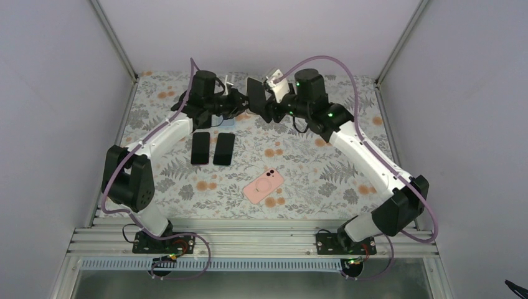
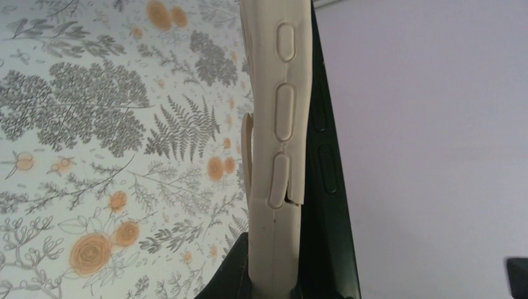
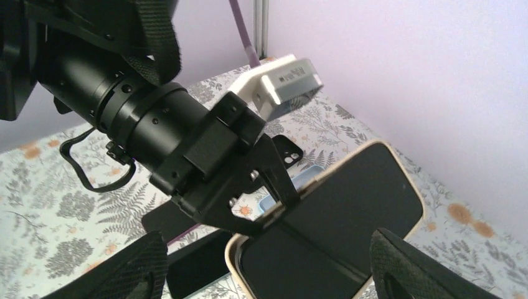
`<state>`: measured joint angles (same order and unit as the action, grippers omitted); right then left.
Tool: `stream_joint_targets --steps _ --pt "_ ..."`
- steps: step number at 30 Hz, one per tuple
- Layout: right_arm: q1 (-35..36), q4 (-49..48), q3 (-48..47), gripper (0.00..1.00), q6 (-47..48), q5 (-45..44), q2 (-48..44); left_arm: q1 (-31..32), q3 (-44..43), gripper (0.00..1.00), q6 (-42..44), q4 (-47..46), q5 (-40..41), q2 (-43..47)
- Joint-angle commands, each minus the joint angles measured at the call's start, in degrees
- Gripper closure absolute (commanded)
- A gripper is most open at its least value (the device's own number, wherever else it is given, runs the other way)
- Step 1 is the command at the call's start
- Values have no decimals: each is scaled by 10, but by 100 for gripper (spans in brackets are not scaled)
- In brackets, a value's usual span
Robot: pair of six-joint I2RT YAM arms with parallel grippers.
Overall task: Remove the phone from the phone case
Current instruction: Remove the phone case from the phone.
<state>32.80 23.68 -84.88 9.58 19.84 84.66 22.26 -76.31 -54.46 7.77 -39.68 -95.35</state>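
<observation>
The phone (image 1: 254, 93) stands on edge above the back of the table, dark screen (image 3: 348, 205) framed by a cream phone case (image 2: 277, 156). In the left wrist view the case's side lip stands off the phone's black edge (image 2: 324, 180), showing its buttons. My left gripper (image 1: 240, 107) (image 2: 277, 283) is shut on the lower end of the case and phone. My right gripper (image 1: 269, 109) (image 3: 268, 249) is open, one finger (image 3: 118, 268) to the left and the other finger (image 3: 423, 268) to the right of the phone, neither touching it.
Two black phones (image 1: 200, 147) (image 1: 224, 148) lie side by side left of centre. A pink phone case (image 1: 263, 185) lies nearer the front. A light blue item (image 1: 227, 123) sits under the left gripper. Grey walls close in behind and at both sides.
</observation>
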Motion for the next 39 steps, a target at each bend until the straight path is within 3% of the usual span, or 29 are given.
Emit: stream_joint_targets --steps 1,10,18,28,39 --pt "29 -36 11 24 53 -97 8 7 -21 98 1 7 20 12" --pt "68 -65 64 25 103 -177 12 16 -18 98 -4 -1 18 11" --pt "70 -80 65 25 117 -199 35 22 -15 98 -4 -6 16 8" --pt "76 -120 88 29 150 -294 55 23 -16 98 -6 -8 13 8" --pt "76 -197 139 57 193 -388 25 23 -16 98 -3 -9 11 2"
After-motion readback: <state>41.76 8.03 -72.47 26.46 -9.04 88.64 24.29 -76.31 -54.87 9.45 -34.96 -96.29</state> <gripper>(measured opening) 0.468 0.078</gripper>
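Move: The left hand already pinches the long edge of the tan case, with the dark phone standing partly proud of it; the phone's middle lies about 4 cm ahead of that hand, 3 cm to its right and 1 cm above. From the open right hand the phone's middle is some 8 cm ahead, 6 cm left and 7 cm below. On the table about 34 cm below the right hand, the empty blue case lies roughly 13 cm ahead and 22 cm left, the nearer black phone 3 cm back and 22 cm left. Down by about 7.5 cm, then easing forward some 3 cm as well, the right hand goes to the near end of the phone, rolling about 30 degrees so that its left side drops. Late on, its fingers narrow by over a third around the phone's near corner beside the left gripper, still well apart. The left hand keeps its pinch on the case edge, sinking only about 1.5 cm. ##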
